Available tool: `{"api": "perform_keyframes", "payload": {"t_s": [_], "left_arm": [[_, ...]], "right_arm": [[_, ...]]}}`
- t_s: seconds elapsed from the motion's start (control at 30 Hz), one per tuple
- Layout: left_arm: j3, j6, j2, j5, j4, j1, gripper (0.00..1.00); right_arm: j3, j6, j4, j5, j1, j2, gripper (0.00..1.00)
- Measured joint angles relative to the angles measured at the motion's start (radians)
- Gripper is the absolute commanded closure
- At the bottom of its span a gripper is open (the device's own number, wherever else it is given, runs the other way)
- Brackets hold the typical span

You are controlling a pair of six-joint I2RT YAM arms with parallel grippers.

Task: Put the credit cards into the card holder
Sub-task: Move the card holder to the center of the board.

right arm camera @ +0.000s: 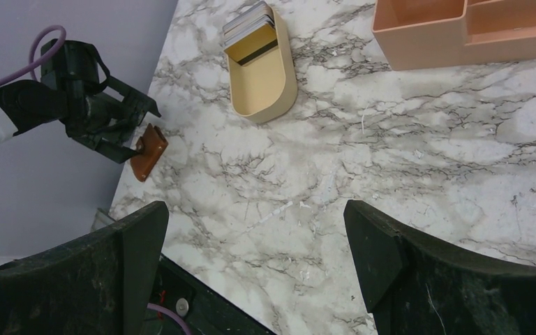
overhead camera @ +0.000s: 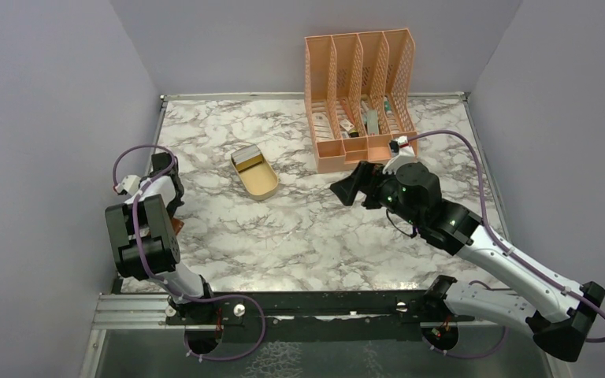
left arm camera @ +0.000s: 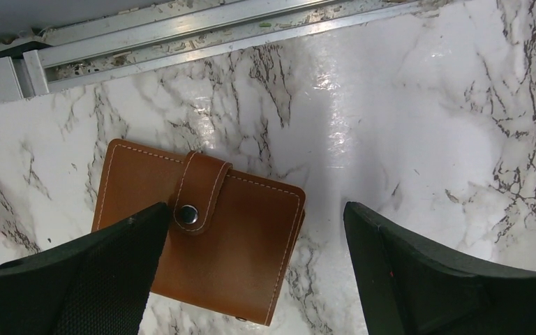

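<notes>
The card holder [left arm camera: 209, 244] is a brown leather wallet, snapped closed and lying flat on the marble near the table's left edge [right arm camera: 148, 151]. My left gripper [left arm camera: 255, 213] hovers over it, open. Its left finger [left arm camera: 91, 279] covers the wallet's left part and its right finger stands over bare marble. The credit cards [right arm camera: 250, 28] are stacked at the far end of a small beige oval tray [right arm camera: 262, 84] in mid-table [overhead camera: 244, 157]. My right gripper [overhead camera: 347, 189] is open and empty above the table, right of the tray, its jaws wide in the right wrist view.
A tall peach four-slot mesh organiser [overhead camera: 360, 87] stands at the back right and holds small items. Metal rails [left arm camera: 181, 31] run along the table's left edge beside the wallet. Grey walls enclose the table on three sides.
</notes>
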Motion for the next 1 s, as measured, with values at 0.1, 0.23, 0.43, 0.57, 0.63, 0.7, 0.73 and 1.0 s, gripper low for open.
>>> {"api": "perform_keyframes", "payload": {"t_s": [0.1,0.23,0.43,0.57,0.63,0.7,0.73,1.0], "left_arm": [[0.0,-0.006,0.007,0.004,-0.013,-0.006,0.01],[0.0,-0.016,0.007,0.004,-0.031,-0.037,0.01],[-0.005,-0.035,0.002,0.018,-0.056,-0.131,0.01],[-0.03,-0.06,-0.028,0.022,-0.074,-0.22,0.01],[-0.046,-0.074,-0.048,0.027,-0.081,-0.263,0.01],[-0.064,-0.095,-0.066,0.033,-0.09,-0.309,0.01],[-0.072,-0.108,-0.072,0.037,-0.095,-0.333,0.01],[-0.121,-0.198,-0.114,0.035,-0.134,-0.505,0.01]], "right_arm": [[0.0,0.002,0.0,0.0,0.0,-0.005,0.0],[0.0,0.003,-0.001,0.0,0.0,-0.014,0.0],[0.0,0.002,-0.011,0.012,0.0,-0.019,0.0],[0.0,0.002,-0.02,0.021,0.0,-0.019,0.0],[0.0,0.002,-0.024,0.024,0.0,-0.019,0.0],[0.0,0.002,-0.024,0.03,0.0,-0.019,0.0],[0.0,0.002,-0.024,0.032,0.0,-0.019,0.0],[0.0,0.002,-0.043,0.049,0.0,-0.019,0.0]]}}
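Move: The card holder lies under the left hand's rear finger, its middle about 3 cm back from the hand point, level with it sideways and some 2 cm below. The centre of the board, where it is to go, is about 38 cm to the right and 7 cm ahead. The tan card box stands roughly 24 cm to the right and 12 cm ahead. From the right hand, the card holder is about 50 cm left, 2 cm ahead and 24 cm down. With its rear fingertip on the card holder and the fingers kept wide open, the left hand drags the card holder along the board to the right, towards the centre, speeding up over about 15 cm. It sinks by about a centimetre while the wrist turns some 20 degrees clockwise. ##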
